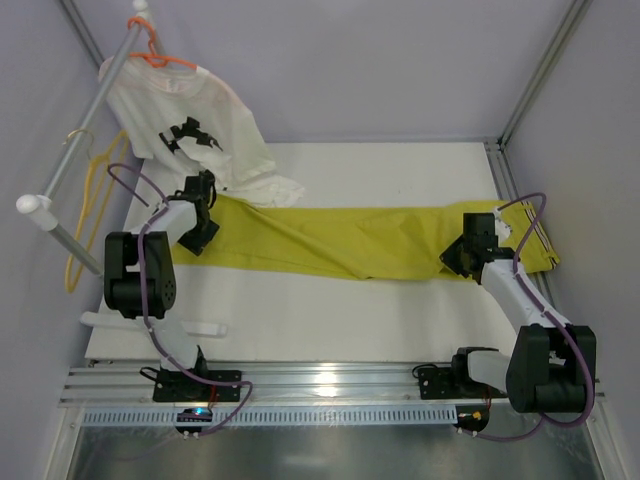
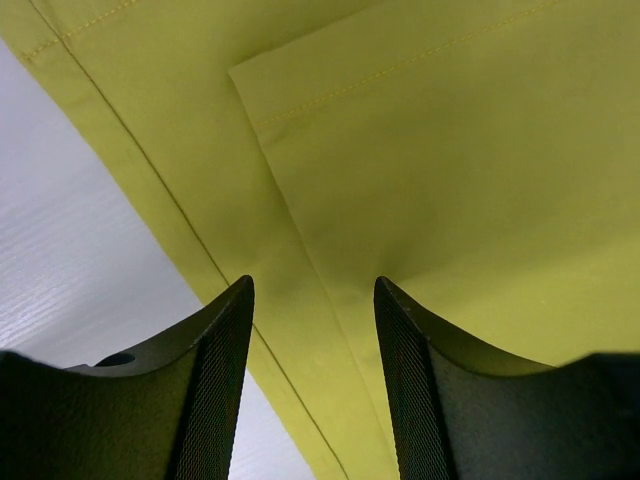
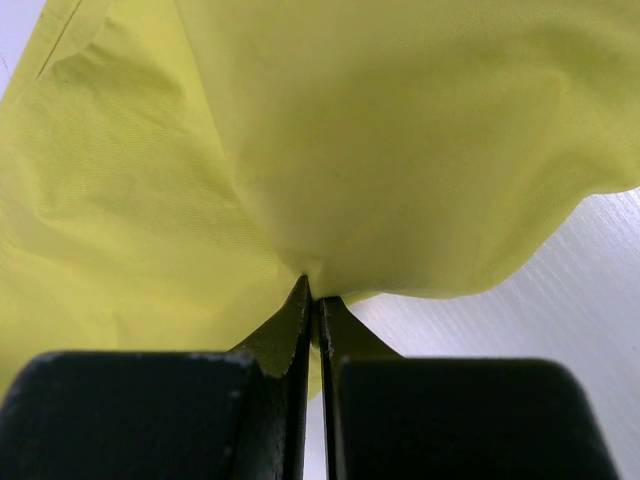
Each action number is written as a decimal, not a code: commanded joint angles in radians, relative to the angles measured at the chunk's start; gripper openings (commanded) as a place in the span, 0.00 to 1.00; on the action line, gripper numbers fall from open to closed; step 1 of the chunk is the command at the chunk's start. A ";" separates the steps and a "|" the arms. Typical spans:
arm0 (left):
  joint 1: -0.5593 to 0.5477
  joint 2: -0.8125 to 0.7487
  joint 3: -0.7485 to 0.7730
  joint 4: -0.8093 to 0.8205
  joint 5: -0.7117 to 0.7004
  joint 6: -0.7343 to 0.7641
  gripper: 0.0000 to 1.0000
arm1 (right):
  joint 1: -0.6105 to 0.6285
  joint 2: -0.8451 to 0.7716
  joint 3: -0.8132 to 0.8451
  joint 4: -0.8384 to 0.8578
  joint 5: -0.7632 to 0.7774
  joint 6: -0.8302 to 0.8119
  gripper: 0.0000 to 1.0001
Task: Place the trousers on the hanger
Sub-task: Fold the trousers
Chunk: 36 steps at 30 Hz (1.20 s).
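The yellow-green trousers (image 1: 340, 240) lie stretched across the white table from left to right. My left gripper (image 1: 203, 228) stands over their left end; in its wrist view the jaws are open, the gripper (image 2: 312, 290) astride a folded seam of the trousers (image 2: 450, 150) without pinching it. At the right end my right gripper (image 1: 456, 258) is shut on a pinch of the trousers (image 3: 380, 130), the cloth bunching up from the gripper (image 3: 315, 288). The thin yellow hanger (image 1: 92, 195) hangs from the rail at the far left, apart from both grippers.
A white T-shirt (image 1: 190, 120) on an orange hanger (image 1: 160, 58) hangs from the metal rail (image 1: 75, 150), its hem touching the trousers' left end. Metal frame posts stand at the back corners. The white table (image 1: 350, 320) ends at an aluminium rail near the arm bases.
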 commanded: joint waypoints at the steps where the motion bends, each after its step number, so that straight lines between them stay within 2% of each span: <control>1: 0.003 0.032 0.012 0.041 -0.026 -0.029 0.53 | 0.000 0.003 -0.004 0.052 -0.033 -0.009 0.04; 8: 0.032 0.075 0.022 0.047 -0.033 -0.037 0.52 | 0.000 0.004 -0.007 0.057 -0.025 -0.014 0.04; 13: 0.040 0.072 0.022 0.039 -0.045 -0.037 0.39 | 0.000 0.007 -0.009 0.063 -0.024 -0.012 0.04; 17: 0.045 0.072 0.026 0.036 -0.054 -0.032 0.24 | 0.000 0.013 -0.012 0.067 -0.027 -0.012 0.04; 20: 0.049 0.086 0.046 0.018 -0.057 -0.028 0.19 | 0.000 0.013 -0.017 0.072 -0.030 -0.012 0.04; 22: 0.051 0.094 0.048 0.016 -0.060 -0.029 0.20 | 0.000 0.012 -0.020 0.072 -0.028 -0.015 0.04; 26: 0.057 0.101 0.049 0.021 -0.060 -0.031 0.36 | 0.000 0.010 -0.023 0.072 -0.030 -0.015 0.04; 29: 0.058 0.115 0.060 0.016 -0.059 -0.032 0.36 | 0.000 0.013 -0.026 0.078 -0.031 -0.014 0.04; 31: 0.062 0.124 0.069 0.007 -0.060 -0.032 0.29 | 0.000 0.016 -0.029 0.083 -0.033 -0.015 0.04; 32: 0.060 0.127 0.074 0.004 -0.060 -0.032 0.20 | 0.000 0.020 -0.029 0.083 -0.033 -0.015 0.04; 34: 0.065 0.138 0.083 -0.012 -0.063 -0.032 0.12 | 0.000 0.021 -0.030 0.086 -0.033 -0.014 0.04; 35: 0.065 0.138 0.086 -0.016 -0.066 -0.034 0.04 | 0.000 0.024 -0.030 0.086 -0.032 -0.017 0.04; 36: 0.066 0.137 0.086 -0.019 -0.069 -0.035 0.01 | 0.000 0.023 -0.032 0.089 -0.035 -0.017 0.04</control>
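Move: The near edge of the trousers' upper leg, the spot to grip, lies about 2 cm ahead, 2 cm left and 2 cm below the left gripper. The upper leg's hem corner is about 2 cm ahead and 7 cm left. The lower leg's near edge runs some 4 cm back, level sideways; the T-shirt tail lies about 15 cm ahead and 18 cm right. From the right gripper, the spot is roughly 8 cm ahead, 65 cm left and 5 cm below. Lower the left gripper about 1.5 cm onto the trousers, then stay low and ease it left and forward, about 2 cm each way, towards the upper leg's hem. Draw the half-open fingers in on the way, let them part a little, then shut them on the upper leg's near edge. Keep the right fingers' pinch, nearly still. ##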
